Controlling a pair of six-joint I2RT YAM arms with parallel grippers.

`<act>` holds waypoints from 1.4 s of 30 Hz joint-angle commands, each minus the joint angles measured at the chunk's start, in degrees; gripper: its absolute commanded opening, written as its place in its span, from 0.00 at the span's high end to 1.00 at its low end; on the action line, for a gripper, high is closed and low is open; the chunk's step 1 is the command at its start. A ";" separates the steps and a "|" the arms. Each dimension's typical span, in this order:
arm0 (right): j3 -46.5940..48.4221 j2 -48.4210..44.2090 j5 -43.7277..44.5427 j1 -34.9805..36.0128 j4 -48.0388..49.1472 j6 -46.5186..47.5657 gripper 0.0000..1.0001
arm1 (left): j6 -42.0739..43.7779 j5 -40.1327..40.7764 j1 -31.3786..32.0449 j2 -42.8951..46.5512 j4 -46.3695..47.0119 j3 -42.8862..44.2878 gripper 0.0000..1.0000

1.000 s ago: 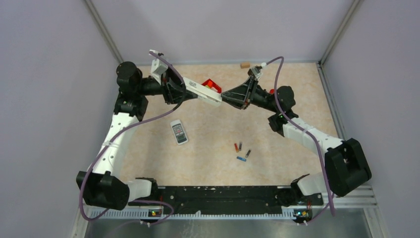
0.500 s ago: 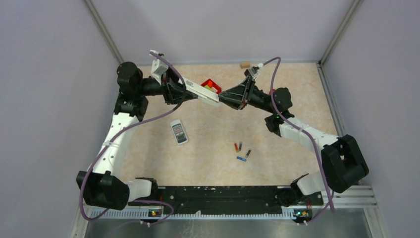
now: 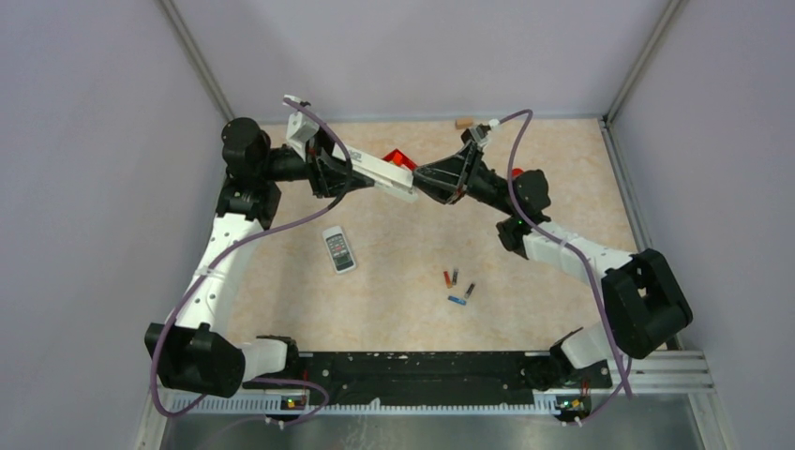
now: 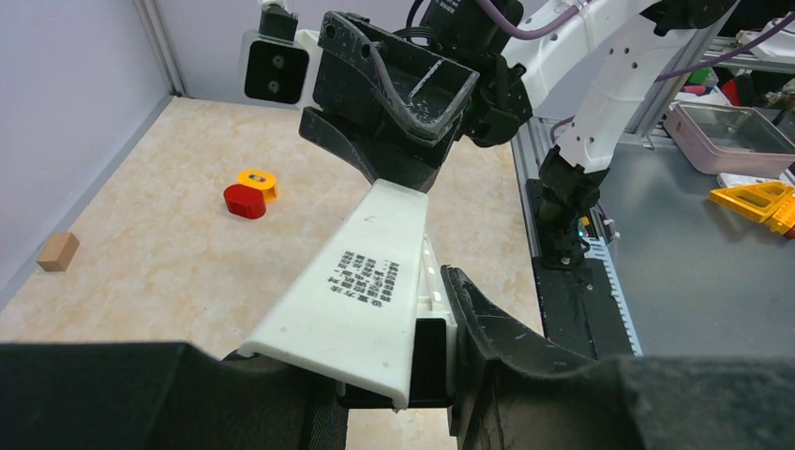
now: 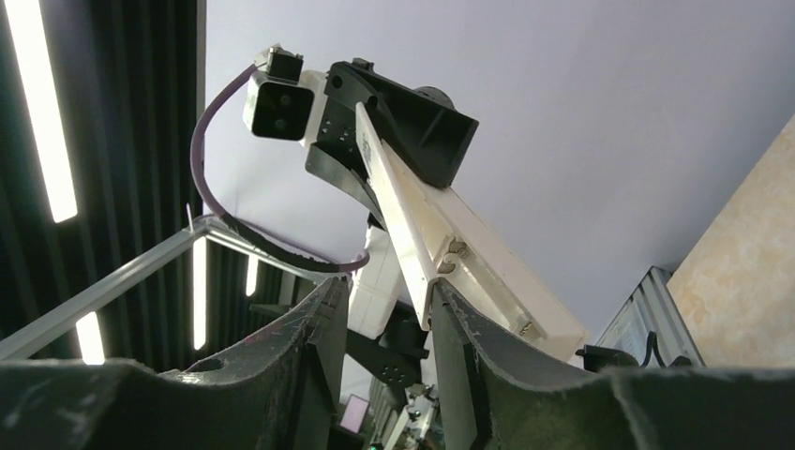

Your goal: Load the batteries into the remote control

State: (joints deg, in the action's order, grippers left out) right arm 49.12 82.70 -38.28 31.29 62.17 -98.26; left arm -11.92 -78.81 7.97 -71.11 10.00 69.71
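My left gripper (image 3: 349, 173) is shut on one end of a long white remote control (image 3: 382, 173), held in the air over the back of the table. In the left wrist view the remote (image 4: 366, 281) sits between the jaws of this gripper (image 4: 394, 366), its printed back cover raised off the body. My right gripper (image 3: 419, 181) is at the remote's free end. Seen from the right wrist, that gripper (image 5: 386, 291) is open with the remote's end in the gap, and one finger (image 5: 450, 319) touches the remote (image 5: 487, 272) by the cover's edge. Several batteries (image 3: 457, 286) lie loose on the table.
A second, smaller remote (image 3: 339, 249) lies face up left of centre. A red block (image 3: 398, 157) sits under my right arm, and beside the red block (image 4: 245, 201) is a yellow ring (image 4: 258, 178). A wooden block (image 3: 462, 122) rests at the back wall.
My right gripper has risen slightly at the remote's free end, and its jaws have widened a little. The left gripper and remote have barely shifted.
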 commanded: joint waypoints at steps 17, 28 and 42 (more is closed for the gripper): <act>0.80 3.56 1.84 1.80 9.33 -4.59 0.95 | -2.32 0.94 -0.23 1.62 5.17 -1.38 1.00; 0.24 3.19 3.70 -0.55 15.68 -5.58 1.00 | -0.58 3.01 -0.78 3.56 3.01 -3.74 1.00; -9.36 -8.01 11.04 -12.99 -27.61 25.09 1.00 | -1.95 3.22 -1.72 2.94 3.81 -4.69 1.00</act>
State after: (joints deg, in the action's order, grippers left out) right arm 40.10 79.66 -33.74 20.38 58.70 -91.79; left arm -13.39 -75.59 6.52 -68.77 11.81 65.54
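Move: The remote control's battery cover, already tipped open, has its near end between the right hand's parted fingers; its middle lies roughly 7 cm left, 2 cm ahead and 3 cm higher. The remote body is about 6 cm left, level fore and aft, some 2 cm lower. Down on the table, about 36 cm below, the red basket is some 28 cm ahead and 6 cm left. From the left hand, the cover's middle is about 1 cm right, 2 cm ahead and 4 cm up. The loosened battery cover is pinched by its end as the right fingers close fully almost in place; the right hand then draws it off the remote with growing speed, about 6 cm to the right and 6 cm forward while sinking some 5 cm, turning about 15 degrees clockwise. The left hand keeps its grip on the remote and stays nearly still, sagging about 1 cm. ##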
